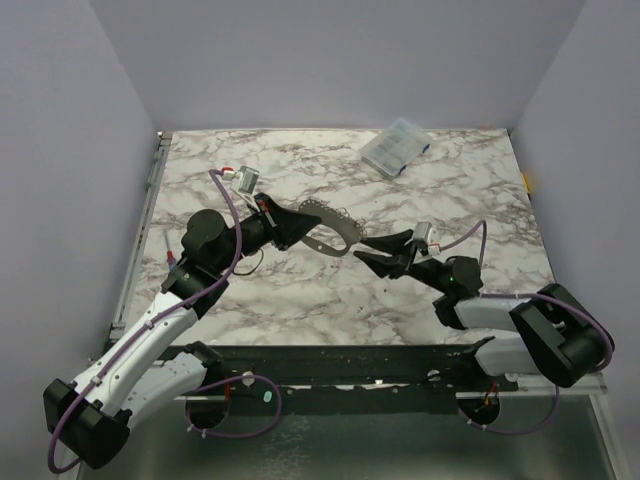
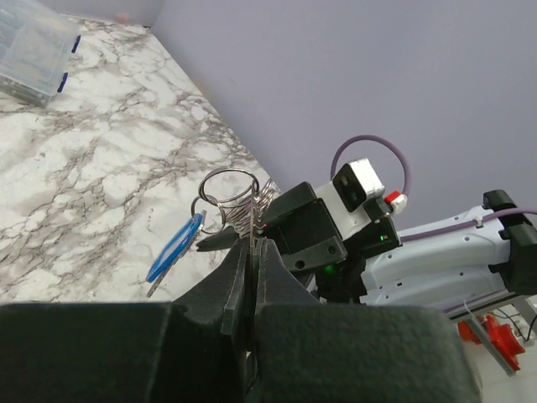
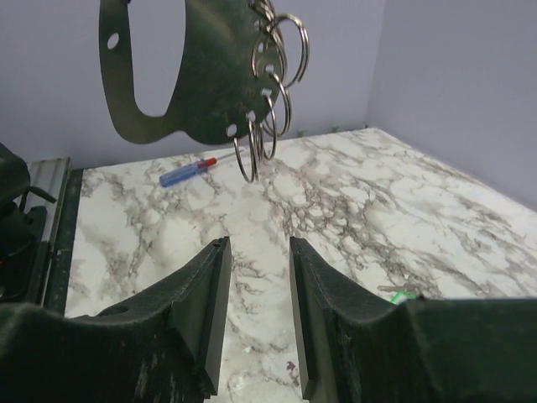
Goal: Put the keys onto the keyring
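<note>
My left gripper is shut on the keyring, a curved silvery band held above the table. In the left wrist view the band runs edge-on between the closed jaws of that gripper. Wire rings hang off it, and the blue key dangles from one of them. My right gripper stands open and empty, below and just short of the band and its rings. The green key lies on the marble, half hidden behind the right finger.
A clear plastic compartment box sits at the back of the marble table, also in the left wrist view. A blue-handled screwdriver lies near the table's left edge. Grey walls close in three sides.
</note>
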Controlling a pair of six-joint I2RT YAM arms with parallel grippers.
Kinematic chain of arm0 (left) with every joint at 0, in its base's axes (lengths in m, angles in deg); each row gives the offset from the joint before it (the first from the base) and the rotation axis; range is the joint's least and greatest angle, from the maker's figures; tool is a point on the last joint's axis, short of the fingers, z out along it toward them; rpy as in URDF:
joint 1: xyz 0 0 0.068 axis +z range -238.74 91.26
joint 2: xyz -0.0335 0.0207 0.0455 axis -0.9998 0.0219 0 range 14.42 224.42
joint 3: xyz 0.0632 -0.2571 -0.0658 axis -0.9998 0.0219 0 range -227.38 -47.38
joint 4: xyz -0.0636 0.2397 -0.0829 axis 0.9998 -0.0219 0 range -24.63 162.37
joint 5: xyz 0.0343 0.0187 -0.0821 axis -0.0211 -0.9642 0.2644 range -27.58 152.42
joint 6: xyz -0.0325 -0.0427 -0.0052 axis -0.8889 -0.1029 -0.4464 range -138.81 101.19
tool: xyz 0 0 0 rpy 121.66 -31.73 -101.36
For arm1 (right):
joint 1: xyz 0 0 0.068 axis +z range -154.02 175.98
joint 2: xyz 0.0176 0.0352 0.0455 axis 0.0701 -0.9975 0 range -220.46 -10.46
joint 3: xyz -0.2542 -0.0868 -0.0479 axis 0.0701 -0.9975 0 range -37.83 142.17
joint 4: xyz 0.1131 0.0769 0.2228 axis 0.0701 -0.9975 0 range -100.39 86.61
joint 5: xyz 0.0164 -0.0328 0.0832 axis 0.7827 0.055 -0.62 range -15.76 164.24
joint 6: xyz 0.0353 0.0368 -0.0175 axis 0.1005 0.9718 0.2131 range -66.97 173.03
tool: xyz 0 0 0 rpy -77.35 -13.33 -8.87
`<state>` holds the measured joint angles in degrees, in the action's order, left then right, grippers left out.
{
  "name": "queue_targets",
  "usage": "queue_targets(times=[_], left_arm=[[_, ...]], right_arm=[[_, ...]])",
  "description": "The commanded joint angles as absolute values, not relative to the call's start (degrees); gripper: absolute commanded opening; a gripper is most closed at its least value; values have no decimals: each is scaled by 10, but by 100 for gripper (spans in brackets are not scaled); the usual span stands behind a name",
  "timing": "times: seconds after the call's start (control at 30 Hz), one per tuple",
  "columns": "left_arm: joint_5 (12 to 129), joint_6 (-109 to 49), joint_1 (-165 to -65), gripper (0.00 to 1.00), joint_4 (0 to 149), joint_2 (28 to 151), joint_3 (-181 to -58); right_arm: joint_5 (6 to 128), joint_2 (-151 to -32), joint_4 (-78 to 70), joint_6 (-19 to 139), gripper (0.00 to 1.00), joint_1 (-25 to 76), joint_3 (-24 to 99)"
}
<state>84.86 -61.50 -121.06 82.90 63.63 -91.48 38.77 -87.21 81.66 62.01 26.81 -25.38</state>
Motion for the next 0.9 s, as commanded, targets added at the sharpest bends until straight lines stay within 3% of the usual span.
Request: queue_targets(times=[0.0,0.87], left_arm=[[850,-632,-1209,0,864,633,-907],[846,-633,-1209,0,898,627,-905]], right_arm=[[385,-854,947,607,42,273,-229],[396,-784,763,584,45,278,-196]])
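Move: The rings at the plate's lower, right-hand end hang about 7 cm above the open right hand, some 2 cm to its left and roughly 1 cm ahead; the dark plate's middle is about 5 cm farther left of them and 3 cm higher. A green key lies on the table roughly 15 cm ahead of the right hand, 8 cm left and 17 cm below. From the left hand, gripping the plate, those rings are about 9 cm right, 6 cm below and level fore and aft. Up towards the rings at the plate's lower end goes the right hand, rising about 6 cm almost straight in the first half and rolling some 10 degrees so its forward side lifts, then holding there with its fingers still about half open around the lowest rings' level; contact can't be made out. The left hand keeps its pinch on the plate nearly in place, easing up barely a centimetre. ##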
